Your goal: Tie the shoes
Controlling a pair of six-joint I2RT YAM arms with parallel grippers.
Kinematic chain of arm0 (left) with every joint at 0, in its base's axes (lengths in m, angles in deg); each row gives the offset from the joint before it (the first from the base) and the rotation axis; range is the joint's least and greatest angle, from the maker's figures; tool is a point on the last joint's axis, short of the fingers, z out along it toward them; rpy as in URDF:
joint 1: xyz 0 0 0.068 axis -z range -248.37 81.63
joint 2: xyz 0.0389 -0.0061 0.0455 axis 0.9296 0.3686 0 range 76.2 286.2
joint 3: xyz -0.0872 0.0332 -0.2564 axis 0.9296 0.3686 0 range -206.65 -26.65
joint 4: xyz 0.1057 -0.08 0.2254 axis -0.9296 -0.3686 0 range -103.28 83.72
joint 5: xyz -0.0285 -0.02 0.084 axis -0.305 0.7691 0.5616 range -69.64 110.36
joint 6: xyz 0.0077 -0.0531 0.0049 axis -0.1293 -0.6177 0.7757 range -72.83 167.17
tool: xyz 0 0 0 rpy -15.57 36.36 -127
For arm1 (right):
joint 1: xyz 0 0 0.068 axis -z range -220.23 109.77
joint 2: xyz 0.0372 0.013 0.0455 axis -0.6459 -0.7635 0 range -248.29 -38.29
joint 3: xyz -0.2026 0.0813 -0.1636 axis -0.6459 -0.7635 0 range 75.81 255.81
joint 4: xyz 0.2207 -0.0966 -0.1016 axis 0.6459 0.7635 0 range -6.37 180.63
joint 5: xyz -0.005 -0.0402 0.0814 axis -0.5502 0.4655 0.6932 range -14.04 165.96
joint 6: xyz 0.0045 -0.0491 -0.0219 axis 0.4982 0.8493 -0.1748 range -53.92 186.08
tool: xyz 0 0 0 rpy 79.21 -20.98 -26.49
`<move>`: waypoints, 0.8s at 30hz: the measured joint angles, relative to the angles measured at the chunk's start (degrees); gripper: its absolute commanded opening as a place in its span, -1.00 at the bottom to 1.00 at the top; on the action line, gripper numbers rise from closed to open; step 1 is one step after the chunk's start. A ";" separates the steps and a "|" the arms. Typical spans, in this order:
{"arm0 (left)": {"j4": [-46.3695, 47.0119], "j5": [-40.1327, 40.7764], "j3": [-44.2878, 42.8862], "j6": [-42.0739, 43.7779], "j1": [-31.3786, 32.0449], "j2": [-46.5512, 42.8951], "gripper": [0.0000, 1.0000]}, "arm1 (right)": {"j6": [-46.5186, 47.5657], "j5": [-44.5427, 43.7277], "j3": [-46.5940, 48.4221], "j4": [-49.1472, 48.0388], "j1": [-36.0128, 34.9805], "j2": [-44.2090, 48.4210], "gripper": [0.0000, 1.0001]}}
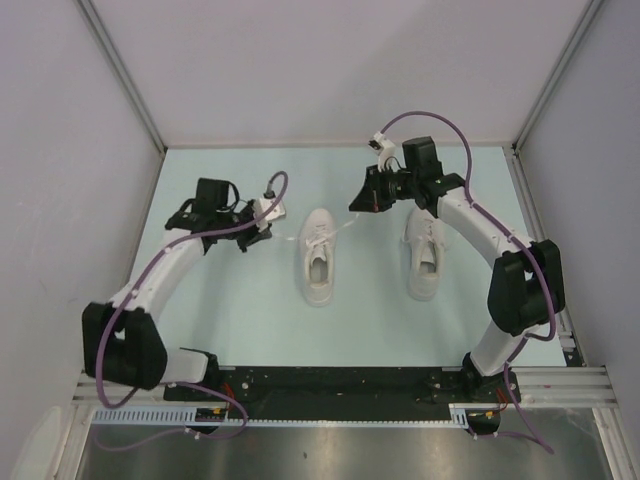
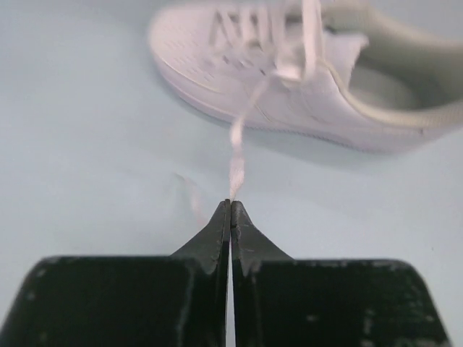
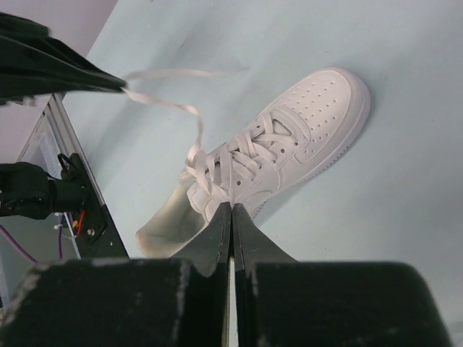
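Two white shoes lie side by side on the pale blue table, toes away from the arm bases. Both arms work on the left shoe [image 1: 318, 258] [image 2: 289, 79] [image 3: 289, 141]. The right shoe [image 1: 424, 255] lies partly under the right arm. My left gripper [image 1: 272, 233] [image 2: 230, 204] is shut on the end of one lace [image 2: 237, 144], which runs slack up to the shoe's side. My right gripper [image 1: 354, 212] [image 3: 233, 207] hovers between the two shoes, shut on the other lace [image 1: 338, 230]. In the right wrist view the left gripper's fingers [image 3: 65, 72] pinch the lace [image 3: 173, 108].
Grey walls enclose the table on the left, back and right. The black base rail [image 1: 330, 385] with both arm mounts runs along the near edge. Purple cables loop over each arm.
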 measured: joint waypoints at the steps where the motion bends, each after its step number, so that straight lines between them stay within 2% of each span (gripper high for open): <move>1: 1.05 -0.68 -0.13 -1.88 -0.55 -2.64 -1.00 | 0.17 0.00 0.00 0.09 0.00 0.02 -1.00; 8: 6.78 -1.25 0.09 -14.64 -1.79 -12.35 -1.00 | 2.93 -0.42 0.00 3.30 0.52 0.44 -1.00; 17: 11.23 -1.11 1.60 -26.29 -9.44 -13.81 -1.00 | 5.81 -1.07 -0.31 7.76 2.62 2.93 -1.00; 24: 12.02 -1.90 1.57 -29.03 -10.45 -14.10 -1.00 | 8.81 -1.01 -1.40 10.69 5.07 4.76 -1.00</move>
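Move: Each hand already grips one lace end. The lace crossing on top of the left shoe lies about 10 cm to the left hand's right, about 1 cm back and 7 cm below. From the right hand the crossing is some 9 cm left, 6 cm back and 13 cm below; the right shoe's middle stands roughly 16 cm to that hand's right, 8 cm back and 16 cm down. Upward first, nearly 10 cm and quickly, the left hand lifts its pinched lace, then swings about 4 cm left, away from the crossing, turning some 30 degrees, mostly counter-clockwise with its left side dipping. The right hand pulls its own lace end right, towards the right shoe, and slightly back. Both grippers stay shut on the laces. ##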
